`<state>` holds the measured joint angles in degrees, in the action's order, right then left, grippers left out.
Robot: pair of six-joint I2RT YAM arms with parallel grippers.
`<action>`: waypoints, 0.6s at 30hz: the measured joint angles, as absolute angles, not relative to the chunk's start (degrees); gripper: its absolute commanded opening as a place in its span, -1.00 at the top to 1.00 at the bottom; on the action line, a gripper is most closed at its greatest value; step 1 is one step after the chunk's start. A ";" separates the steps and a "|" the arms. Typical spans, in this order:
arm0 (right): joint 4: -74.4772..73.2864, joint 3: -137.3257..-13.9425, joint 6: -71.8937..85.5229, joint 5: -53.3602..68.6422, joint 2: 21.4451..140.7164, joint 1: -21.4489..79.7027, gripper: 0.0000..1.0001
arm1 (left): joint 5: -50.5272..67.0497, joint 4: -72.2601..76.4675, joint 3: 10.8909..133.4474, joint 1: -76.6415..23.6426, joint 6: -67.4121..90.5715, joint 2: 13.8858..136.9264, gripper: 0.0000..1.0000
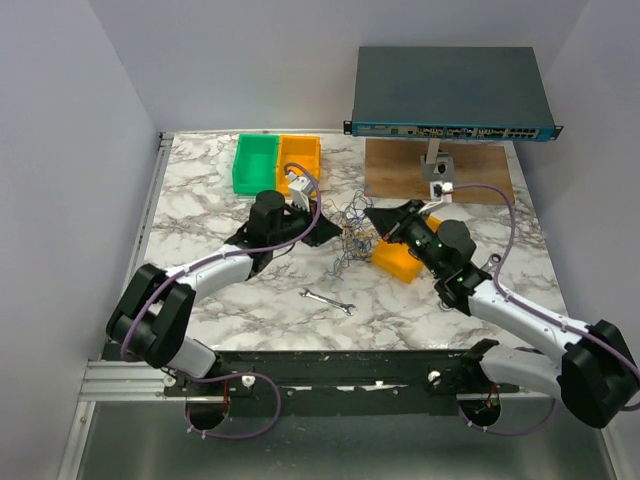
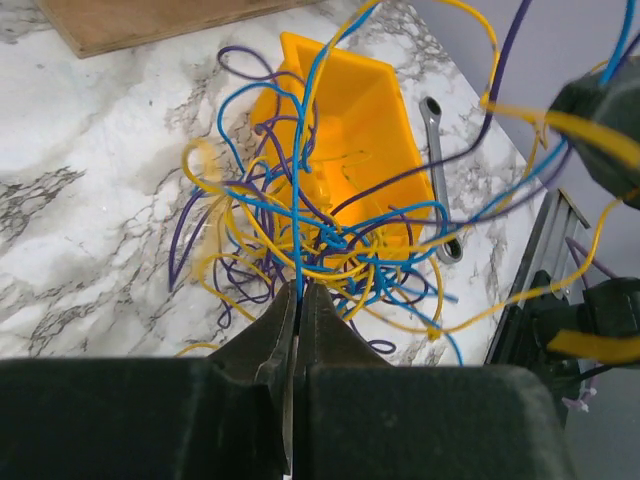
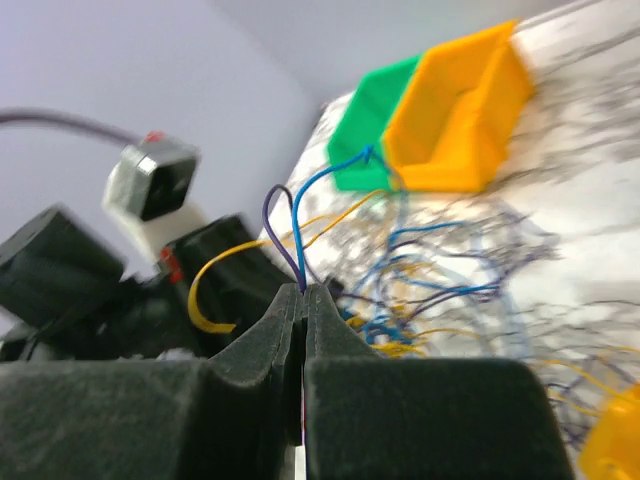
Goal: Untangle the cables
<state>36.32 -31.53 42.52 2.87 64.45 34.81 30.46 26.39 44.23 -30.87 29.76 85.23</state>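
Note:
The cables (image 1: pixel 355 235) are a loose tangle of thin blue, yellow and purple wires in the middle of the marble table, between my two grippers. In the left wrist view the tangle (image 2: pixel 310 220) spreads over the table and an orange bin (image 2: pixel 345 110). My left gripper (image 2: pixel 298 290) is shut, with a blue wire pinched at its tips. My right gripper (image 3: pixel 303 288) is shut on a blue wire and a purple wire that rise from its tips. From above, the left gripper (image 1: pixel 325 232) is left of the tangle and the right gripper (image 1: pixel 378 218) is right of it.
A small orange bin (image 1: pixel 397 260) lies under the right arm, and a wrench (image 1: pixel 328 301) lies nearer the front. Green (image 1: pixel 256 163) and orange (image 1: pixel 299 160) bins stand at the back left. A network switch (image 1: pixel 450 92) on a stand rises over a wooden board (image 1: pixel 400 172).

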 measured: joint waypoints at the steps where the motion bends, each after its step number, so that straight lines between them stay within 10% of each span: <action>1: 34.70 -31.53 42.17 -0.27 63.11 34.81 0.99 | 29.98 26.00 44.14 -30.85 29.65 84.79 1.00; 18: 9.93 -28.53 41.32 -51.35 41.06 35.55 0.99 | 6.81 19.68 32.91 -23.24 35.64 65.34 1.00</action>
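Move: Both shut grippers already hold strands of the cable tangle, which hangs between and below them. Its middle is about 4 cm right of the left hand and 5 cm lower, and some 2 cm left of the right hand and 12 cm lower, level with both front to back. From the left hand, the orange bin is level, roughly 15 cm right and 14 cm down; the wrench is about 10 cm back, 3 cm left and 17 cm down. The hands sweep apart with fingers staying shut: the left keeps its pinch on the blue and purple strands and draws them about 12 cm left, away from the tangle, while turning some 30 degrees counter-clockwise. The right starts with strands in its tips and goes quicker and farther, nearly 20 cm to the right past the far side of the orange bin, swinging clockwise by about 55 degrees until its fingers point roughly forward. ##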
